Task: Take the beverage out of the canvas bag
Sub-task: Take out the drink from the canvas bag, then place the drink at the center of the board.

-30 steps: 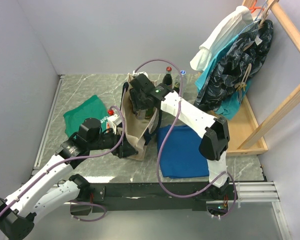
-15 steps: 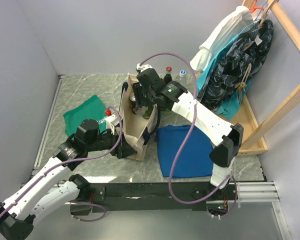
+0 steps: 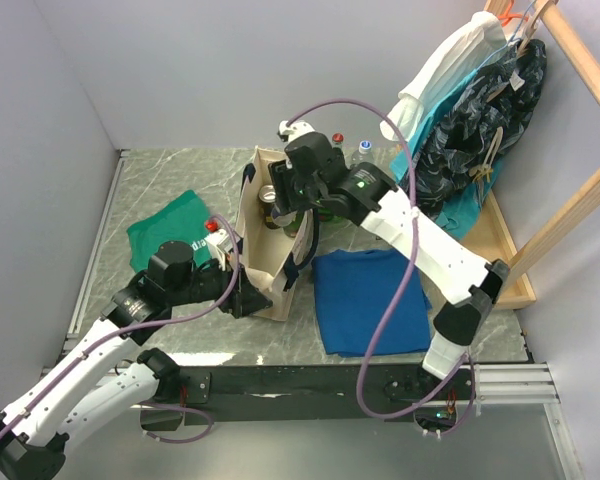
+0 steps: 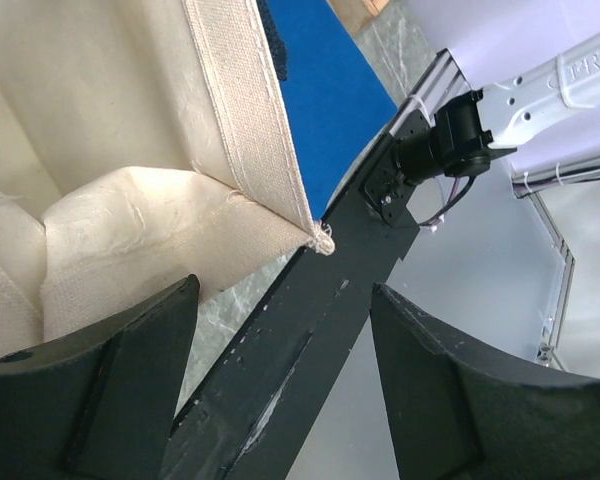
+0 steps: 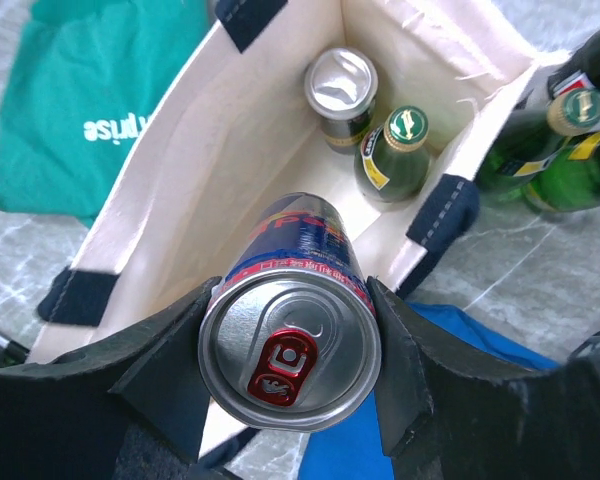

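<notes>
The canvas bag (image 3: 264, 268) stands upright on the table, cream with navy handles, its mouth open. Above that mouth my right gripper (image 3: 285, 196) is shut on a blue and red beverage can (image 5: 290, 345), one finger on each side of its silver top. Down inside the canvas bag (image 5: 230, 130) remain another can (image 5: 340, 84) and a green bottle (image 5: 394, 152). My left gripper (image 4: 285, 370) is at the bag's near top corner, jaws apart with nothing between them; the left finger (image 4: 120, 390) lies just below the canvas.
A green cloth (image 3: 168, 228) lies left of the bag. A blue folded cloth (image 3: 370, 300) lies to the right. Dark bottles (image 3: 337, 150) stand to the right of the bag. Hanging clothes on a wooden rack (image 3: 475, 110) fill the far right.
My right arm has risen and drawn back, bringing the can up above the bag's mouth. The left gripper's jaws have parted a little at the bag's corner.
</notes>
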`<action>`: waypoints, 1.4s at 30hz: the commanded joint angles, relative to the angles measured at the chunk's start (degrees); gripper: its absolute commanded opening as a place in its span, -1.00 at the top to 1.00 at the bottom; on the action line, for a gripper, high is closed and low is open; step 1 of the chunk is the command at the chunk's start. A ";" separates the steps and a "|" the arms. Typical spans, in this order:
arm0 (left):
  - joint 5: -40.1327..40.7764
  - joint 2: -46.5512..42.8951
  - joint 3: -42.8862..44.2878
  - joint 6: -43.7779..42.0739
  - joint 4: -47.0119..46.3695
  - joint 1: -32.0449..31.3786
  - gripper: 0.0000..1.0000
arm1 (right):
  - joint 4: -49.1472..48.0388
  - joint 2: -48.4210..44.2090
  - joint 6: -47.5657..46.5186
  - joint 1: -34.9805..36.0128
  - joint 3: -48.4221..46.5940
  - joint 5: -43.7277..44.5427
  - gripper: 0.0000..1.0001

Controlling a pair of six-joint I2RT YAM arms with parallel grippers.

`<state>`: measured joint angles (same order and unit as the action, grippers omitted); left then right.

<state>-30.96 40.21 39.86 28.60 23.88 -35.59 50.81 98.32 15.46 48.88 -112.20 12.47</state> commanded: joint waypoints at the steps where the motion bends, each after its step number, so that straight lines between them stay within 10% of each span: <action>1: 1.16 -0.57 -0.04 0.93 2.14 -0.35 -0.50 | -4.66 -6.21 -1.22 0.42 -2.58 1.15 1.00; 31: 5.20 -4.08 -0.13 1.81 2.22 -0.35 -0.49 | -10.29 -24.31 -3.77 -0.98 11.38 18.20 1.00; 42: 17.32 -7.95 1.63 1.11 1.43 -0.35 -0.45 | -14.77 -25.99 -1.23 -10.20 21.41 10.65 1.00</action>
<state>-20.34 34.02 39.86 30.85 25.67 -35.83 44.03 75.75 12.95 41.15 -91.68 25.17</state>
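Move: The right hand already grips the slim drink can over the canvas bag, whose middle is about 3 cm left, level fore and aft, and 14 below. The pair of green bottles it is taken towards stands roughly 8 cm ahead, 15 right and 17 lower; the cola bottle is 5 cm beyond that pair, the blue cloth some 19 cm back and 27 right of the hand. From the left hand the green pair is about 28 ahead, 20 right. Right hand lifts the gripped can about 11 cm, swings 14 cm right over the bag's rim, then sinks. ##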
